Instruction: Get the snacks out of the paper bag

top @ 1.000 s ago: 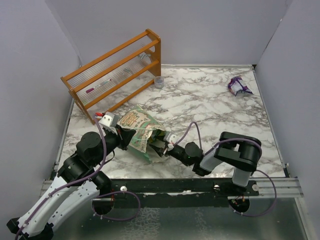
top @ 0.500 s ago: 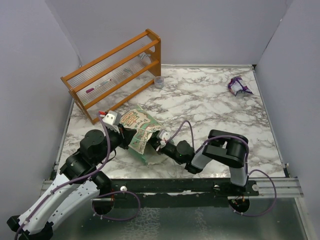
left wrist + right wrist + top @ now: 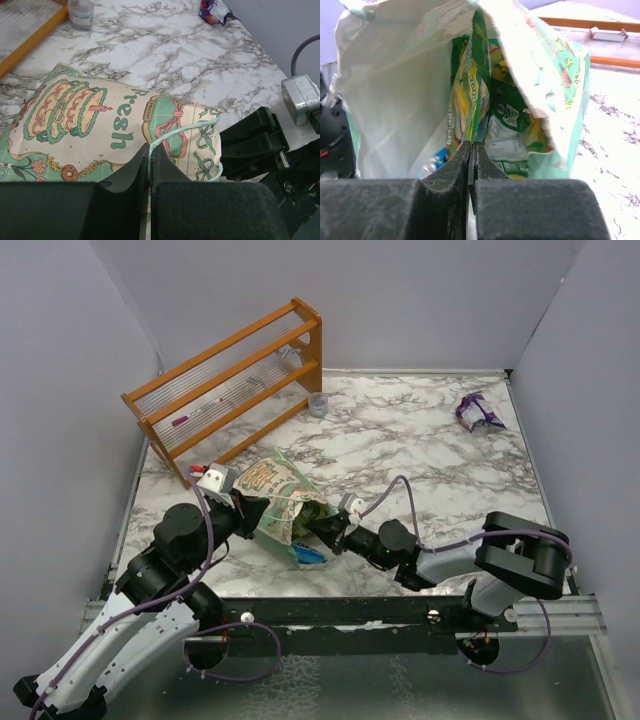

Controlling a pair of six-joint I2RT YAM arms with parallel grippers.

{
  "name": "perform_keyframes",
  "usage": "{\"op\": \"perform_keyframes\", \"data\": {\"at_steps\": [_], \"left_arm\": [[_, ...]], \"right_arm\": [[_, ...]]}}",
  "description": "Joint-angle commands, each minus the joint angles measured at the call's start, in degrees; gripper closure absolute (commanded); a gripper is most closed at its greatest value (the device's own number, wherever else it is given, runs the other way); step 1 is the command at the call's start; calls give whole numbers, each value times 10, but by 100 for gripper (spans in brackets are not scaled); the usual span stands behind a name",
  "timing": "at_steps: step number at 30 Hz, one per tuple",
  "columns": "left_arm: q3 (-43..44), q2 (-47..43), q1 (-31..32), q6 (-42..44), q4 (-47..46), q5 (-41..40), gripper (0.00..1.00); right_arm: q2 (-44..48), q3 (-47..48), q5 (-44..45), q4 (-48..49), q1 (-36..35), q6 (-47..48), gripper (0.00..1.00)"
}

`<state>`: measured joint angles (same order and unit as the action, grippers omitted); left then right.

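The paper bag (image 3: 272, 485) lies on its side on the marble table, mouth toward the right arm. In the left wrist view, the printed front of the bag (image 3: 100, 115) faces up. My left gripper (image 3: 149, 149) is shut on its pale green string handle (image 3: 185, 131). My right gripper (image 3: 471, 144) is at the bag's mouth, shut on the edge of a yellow-green multicolour snack packet (image 3: 470, 100). Beside it inside the bag are a green packet (image 3: 512, 125) and a blue packet (image 3: 436, 156). The blue packet (image 3: 308, 556) peeks from the mouth. A purple packet (image 3: 478, 412) lies at the far right.
An orange wooden rack (image 3: 225, 390) stands at the back left, with a small clear jar (image 3: 318, 404) beside it. Grey walls enclose the table on three sides. A black rail (image 3: 380, 612) runs along the near edge.
My right gripper pushed into the bag's mouth and shut on the multicolour packet. Its arm then drew back to the right. A blue packet now shows at the mouth. The left gripper kept its hold.
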<state>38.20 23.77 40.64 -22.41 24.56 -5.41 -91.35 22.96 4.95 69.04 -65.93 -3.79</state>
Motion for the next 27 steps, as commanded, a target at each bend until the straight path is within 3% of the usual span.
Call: {"op": "perform_keyframes", "data": {"at_steps": [1, 12, 22, 27], "left_arm": [[1, -21, 1, -5, -8, -31, 100], [-6, -26, 1, -22, -17, -42, 100], [-12, -26, 1, -47, -37, -49, 100], [39, -26, 1, -109, -26, -130, 100]], "right_arm": [[79, -33, -41, -69, -2, -55, 98], [227, 3, 42, -277, -2, -86, 98], [302, 75, 84, -384, -1, -85, 99], [299, 118, 99, -421, -2, -73, 99]]}}
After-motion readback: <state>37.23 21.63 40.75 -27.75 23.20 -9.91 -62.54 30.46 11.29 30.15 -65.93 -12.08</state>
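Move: The right fingers already pinch the edge of the green snack in the paper bag's mouth; its middle lies about 3 cm ahead, 4 left and 4 below. The bag's middle is some 6 ahead, 6 left and 5 below; the blue snack sits roughly 5 back, straight below by 8. From the left hand, still holding the bag's handle, the green snack is around 5 right, 3 back, 14 below. Right hand, still pinching the green snack, pulls about 9 cm up and 4 right from the left-held bag. ##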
